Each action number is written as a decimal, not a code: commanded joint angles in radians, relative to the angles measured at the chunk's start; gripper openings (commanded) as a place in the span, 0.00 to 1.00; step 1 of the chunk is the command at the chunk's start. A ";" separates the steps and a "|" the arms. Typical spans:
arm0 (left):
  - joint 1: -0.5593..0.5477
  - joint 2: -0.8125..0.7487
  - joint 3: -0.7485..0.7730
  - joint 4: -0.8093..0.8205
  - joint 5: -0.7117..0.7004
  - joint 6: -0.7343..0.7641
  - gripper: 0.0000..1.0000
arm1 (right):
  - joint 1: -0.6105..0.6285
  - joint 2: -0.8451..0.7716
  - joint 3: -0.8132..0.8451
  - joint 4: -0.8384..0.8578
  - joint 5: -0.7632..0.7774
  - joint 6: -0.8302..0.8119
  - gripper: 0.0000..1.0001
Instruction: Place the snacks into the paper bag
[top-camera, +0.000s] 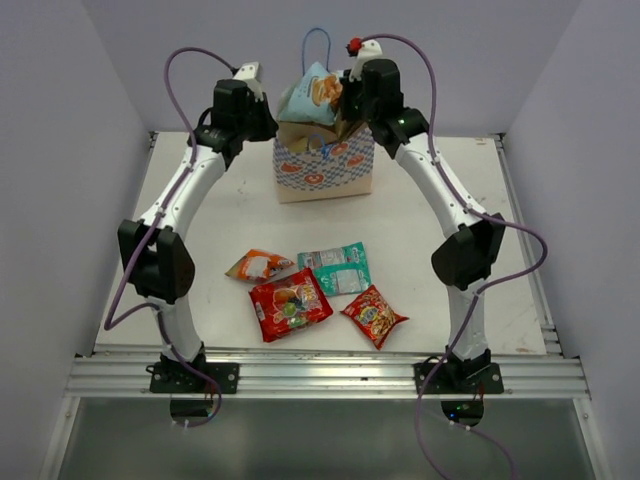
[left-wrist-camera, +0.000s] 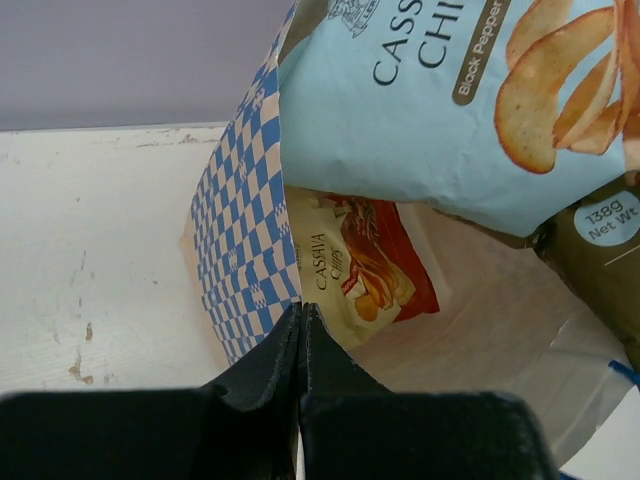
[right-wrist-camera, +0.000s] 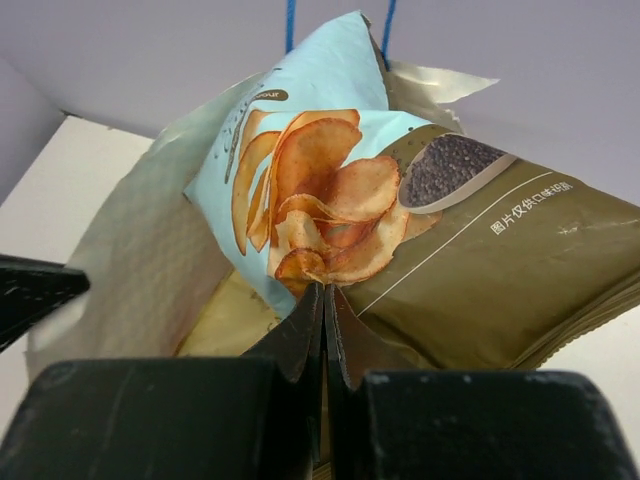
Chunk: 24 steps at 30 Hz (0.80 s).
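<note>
The paper bag stands at the back middle of the table, and its checked wall shows in the left wrist view. My left gripper is shut on the bag's left rim. My right gripper is shut on the edge of a light blue and brown snack packet, which hangs tilted over the bag's mouth. A cream-and-red packet lies inside the bag. On the table in front lie an orange packet, a teal-green one, a red one and a smaller red-orange one.
The bag's blue cord handle sticks up behind the held packet. White walls close in the table on the left, right and back. An aluminium rail with both arm bases runs along the near edge.
</note>
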 joint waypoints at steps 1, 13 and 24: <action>0.006 0.008 0.054 0.052 0.024 -0.023 0.00 | 0.025 -0.076 -0.021 0.049 -0.060 0.048 0.00; 0.006 0.025 0.073 0.066 0.049 -0.029 0.00 | 0.054 -0.188 -0.049 -0.007 -0.009 -0.011 0.99; 0.006 0.021 0.062 0.063 0.047 -0.027 0.00 | 0.129 -0.628 -0.503 -0.099 -0.077 -0.185 0.99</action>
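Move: Over the paper bag's mouth, the right fingers hold the cassava chips pouch, its middle about 4 cm ahead and 3 cm left of them, at their height. The mouth's centre is neither ahead nor back, some 4 cm left and 9 cm below; the yellow and red snacks already inside lie level with the hand, 6 cm left, 20 cm down. From the left hand, pinching the left rim, the mouth is 3 cm ahead, 10 cm right, 2 cm below. Easing the pouch back, left and down by some 4 cm into the mouth, the right hand opens its fingers wide and lets go, then pulls away quickly up, back and to the right, roughly 19 cm clear of the bag. The left hand keeps its shut pinch on the left rim, holding nearly still. ##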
